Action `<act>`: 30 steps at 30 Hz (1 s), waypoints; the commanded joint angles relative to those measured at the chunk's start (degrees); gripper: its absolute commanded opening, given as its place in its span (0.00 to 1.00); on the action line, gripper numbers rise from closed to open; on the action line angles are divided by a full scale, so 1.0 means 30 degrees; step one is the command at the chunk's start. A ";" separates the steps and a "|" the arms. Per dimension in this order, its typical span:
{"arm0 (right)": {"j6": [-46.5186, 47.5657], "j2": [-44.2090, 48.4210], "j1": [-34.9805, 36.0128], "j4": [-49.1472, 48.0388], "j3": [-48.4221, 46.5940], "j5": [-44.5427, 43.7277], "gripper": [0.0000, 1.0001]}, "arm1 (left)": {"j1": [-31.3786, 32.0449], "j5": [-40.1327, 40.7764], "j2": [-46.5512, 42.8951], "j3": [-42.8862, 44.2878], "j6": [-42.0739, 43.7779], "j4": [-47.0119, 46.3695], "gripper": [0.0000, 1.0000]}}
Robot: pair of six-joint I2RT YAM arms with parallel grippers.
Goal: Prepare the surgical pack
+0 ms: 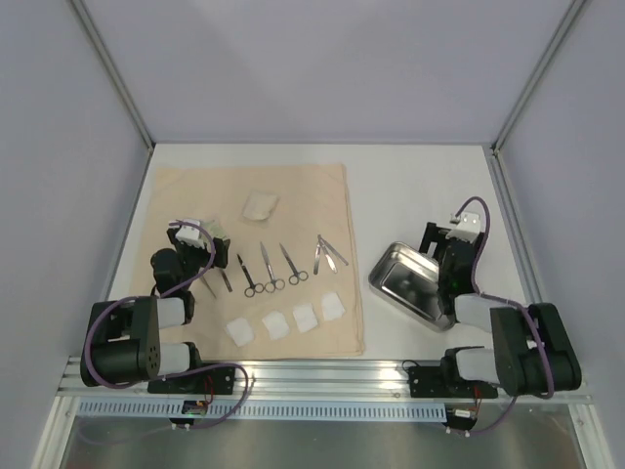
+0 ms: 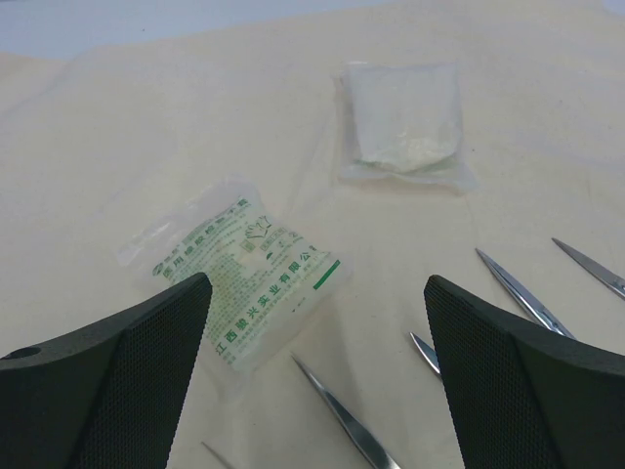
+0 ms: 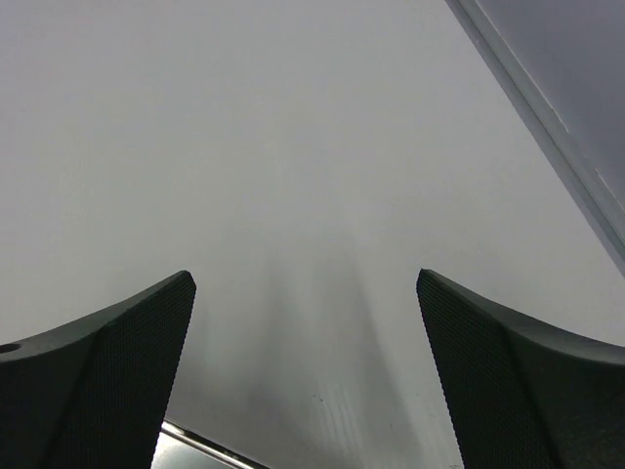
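Note:
The beige cloth sheet (image 1: 303, 195) lies flat on the left half of the table. On it lie three scissors (image 1: 268, 270), tweezers (image 1: 328, 252), a row of several white gauze squares (image 1: 277, 324) and a clear packet (image 1: 260, 205). The shiny steel tray (image 1: 410, 281) stands on the bare table to the cloth's right. My left gripper (image 1: 203, 244) (image 2: 314, 293) hangs open above the cloth, over a green-printed packet (image 2: 244, 278) and scissor blades (image 2: 347, 420). My right gripper (image 1: 449, 244) (image 3: 305, 278) is open and empty just behind the tray, whose rim (image 3: 200, 445) shows at the bottom.
The second clear packet (image 2: 402, 127) lies further back on the cloth. Grey walls with metal posts (image 1: 117, 88) close in the table on three sides. An aluminium rail (image 1: 322, 376) runs along the near edge.

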State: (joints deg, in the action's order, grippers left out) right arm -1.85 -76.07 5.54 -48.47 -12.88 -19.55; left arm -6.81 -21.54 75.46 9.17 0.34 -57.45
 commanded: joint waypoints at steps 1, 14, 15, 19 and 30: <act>-0.0323 0.2734 -0.0060 0.3781 -0.2380 -0.0310 1.00 | 0.0101 -0.0437 -0.0251 0.0547 0.0327 -0.0566 1.00; -0.1966 0.2662 0.2075 2.1174 -1.4499 0.8686 0.70 | -0.0863 -0.3436 -0.3620 0.5361 0.2763 1.3505 1.00; -0.1759 0.2189 0.2485 2.2123 -1.5268 0.8540 0.64 | -0.0865 -0.3803 -0.3243 0.9877 0.3773 1.7499 0.99; 0.0172 -0.0709 0.6051 2.6167 -1.8433 0.6551 0.53 | -0.0865 -0.4422 0.0622 1.7353 0.5920 2.9474 0.71; 0.1171 -0.8975 0.9543 3.1302 -2.3887 0.7779 0.35 | -0.0865 0.1111 -0.0305 1.7863 0.6537 3.6231 0.74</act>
State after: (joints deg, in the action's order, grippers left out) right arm -1.17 -101.16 29.95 38.98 -80.73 2.92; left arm -9.10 -24.75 78.78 63.53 18.37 43.94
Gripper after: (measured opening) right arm 0.335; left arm 0.734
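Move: The right hand's goal, three fanned scalpel handles, lies some 31 cm to its left, about 3 cm back and 9 cm below; scissors stand about 9 cm farther left of them, the metal tray some 8 cm left of this hand and 11 cm back. For the left hand, the two tweezers lie about 10 cm back, 2 cm left and 10 cm below, the scalpel 7 cm back and 6 cm right, and the green-print packet 4 cm ahead, 2 cm right. Heading for the scalpel handles, the right hand arcs left about 24 cm, rising nearly 20 cm and then sinking most of it, turning counter-clockwise and tipping its fingers down while they narrow to a third. The left starts later, lifts 14 cm up and 7 forward, then drops back and down, tilting some 45 degrees down and closing partway; neither touches anything. ##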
